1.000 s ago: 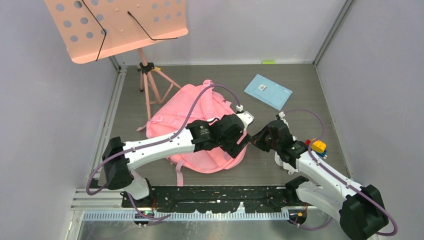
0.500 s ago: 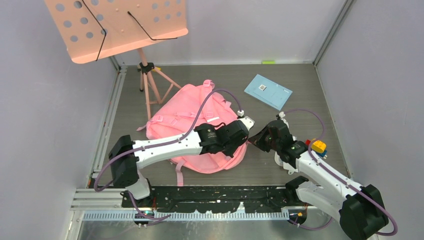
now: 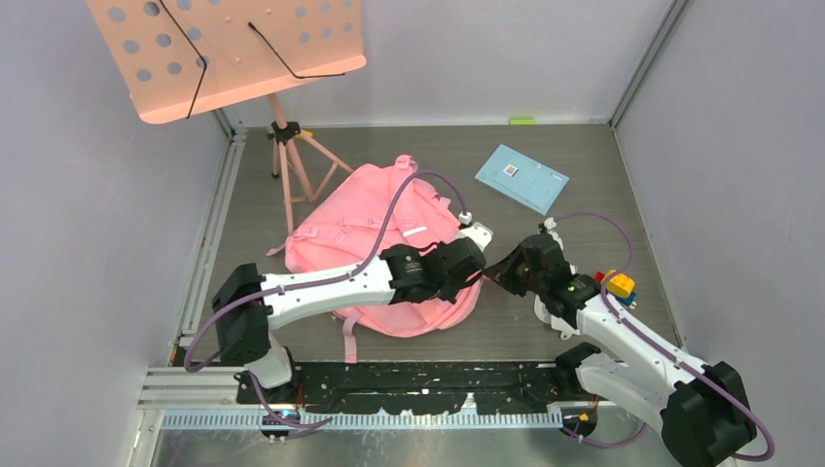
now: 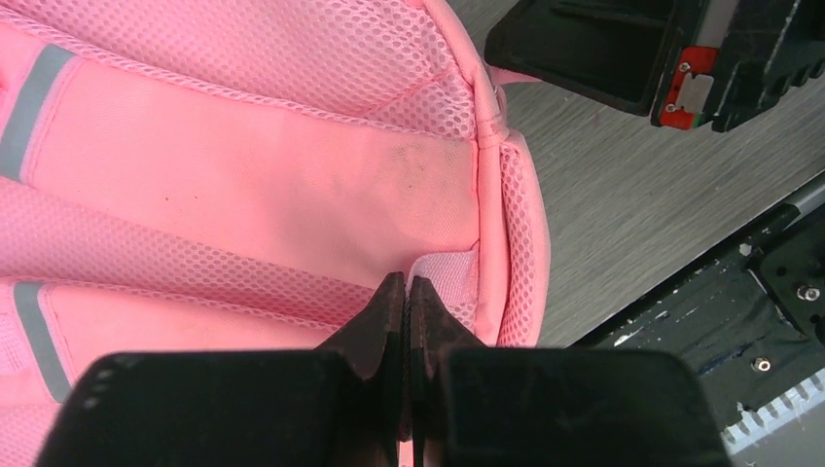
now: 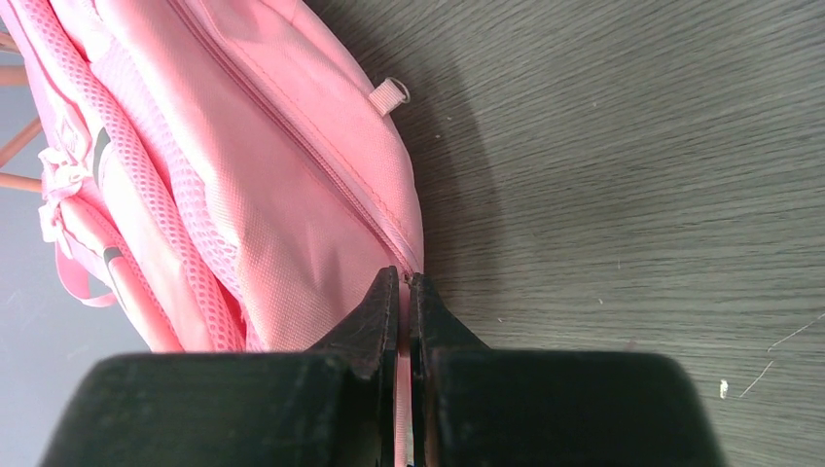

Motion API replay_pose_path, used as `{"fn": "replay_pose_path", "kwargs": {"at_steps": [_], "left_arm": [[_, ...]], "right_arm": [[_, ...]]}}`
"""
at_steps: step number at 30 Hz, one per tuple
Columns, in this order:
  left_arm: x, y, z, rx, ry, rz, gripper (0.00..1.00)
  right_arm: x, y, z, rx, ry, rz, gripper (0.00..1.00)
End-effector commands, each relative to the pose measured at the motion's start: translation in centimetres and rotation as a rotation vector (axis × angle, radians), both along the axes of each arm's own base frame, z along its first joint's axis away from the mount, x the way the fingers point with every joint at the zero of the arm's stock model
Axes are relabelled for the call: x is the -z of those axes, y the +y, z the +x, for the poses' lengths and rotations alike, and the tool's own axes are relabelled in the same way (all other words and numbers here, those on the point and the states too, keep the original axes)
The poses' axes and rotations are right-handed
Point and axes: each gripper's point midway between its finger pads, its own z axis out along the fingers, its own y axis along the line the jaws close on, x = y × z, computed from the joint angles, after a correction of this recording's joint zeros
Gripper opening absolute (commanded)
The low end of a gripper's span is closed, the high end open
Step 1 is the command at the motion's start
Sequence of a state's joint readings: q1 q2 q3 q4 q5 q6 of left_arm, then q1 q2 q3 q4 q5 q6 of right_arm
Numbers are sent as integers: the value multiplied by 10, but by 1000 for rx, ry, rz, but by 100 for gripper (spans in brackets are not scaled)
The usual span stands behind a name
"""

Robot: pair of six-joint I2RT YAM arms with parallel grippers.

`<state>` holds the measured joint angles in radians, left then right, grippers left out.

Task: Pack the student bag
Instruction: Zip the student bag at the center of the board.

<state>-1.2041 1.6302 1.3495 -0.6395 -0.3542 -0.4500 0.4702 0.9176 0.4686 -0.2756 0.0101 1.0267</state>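
Observation:
The student bag [image 3: 370, 233], a big soft pink backpack, lies flat on the grey table with its mesh back panel and straps facing up. My left gripper [image 3: 476, 263] is at the bag's near right edge. In the left wrist view [image 4: 408, 282] it is shut, its tips pinching the pale mesh at the rim of the bag [image 4: 292, 165]. My right gripper [image 3: 492, 274] meets the same corner from the right. It is shut [image 5: 405, 277] on a thin pink tab at the end of the zip line of the bag [image 5: 292, 195].
A light blue book [image 3: 521, 177] lies at the back right. A salmon-pink perforated music stand [image 3: 233, 58] on a tripod [image 3: 292, 165] stands at the back left. A small yellow, red and blue object [image 3: 618, 284] sits beside the right arm. Grey walls enclose the table.
My left gripper has dropped lower onto the bag's right edge and gone from open to shut. The right arm has held still with its jaws shut.

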Motion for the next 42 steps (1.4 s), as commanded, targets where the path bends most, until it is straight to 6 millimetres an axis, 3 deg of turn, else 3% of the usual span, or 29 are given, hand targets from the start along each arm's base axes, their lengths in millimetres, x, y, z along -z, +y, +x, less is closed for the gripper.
{"fn": "replay_pose_path", "kwargs": {"at_steps": [1,12,17,27,32,36,42], "left_arm": [[-31,-10,30,-92,-115,-74,0],[-54,-24,76,-132,-130,-192,0],[-56,-18,102,-169,-135,-209,0],[-58,-13,129,-131,-174,-174,0],[-48,-10,127,-97,-167,-122,0],[-45,-6,121,-85,-160,-136,0],[-27,-3,94,-3,-89,-180,0]], "right_arm": [[7,-19,-6,55,17,-68,0],[10,-24,-14,69,36,-72,0],[6,-29,-14,86,34,-88,1],[-49,-41,-3,173,-104,-59,1],[-76,-56,-9,182,-169,-109,0],[-86,-70,-12,168,-237,-190,1],[-110,-74,-12,93,-397,-244,1]]}}
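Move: My left hand already pinches a fold of the bag. The zip end, shut in my right fingertips, lies about 7 cm to its right, 4 cm ahead and some 5 cm lower. The bag's middle is roughly 9 cm ahead and 12 cm left of my left hand. From my right hand, the ruler pack sits about 13 cm right and 7 cm back, and the blue folder some 19 cm ahead and 6 cm right, both on the board. Keeping its pinch on the bag fabric, my left hand pulls about 8 cm forward, drifting right and rising 3 to 4 cm, then eases back slightly as it rolls about 10 degrees, left side down. My right hand keeps hold of the zip end, creeping at first, then lifts it about 7 cm while drawing it 5 to 6 cm right, away from the bag's old spot, fingertips tipping up. ##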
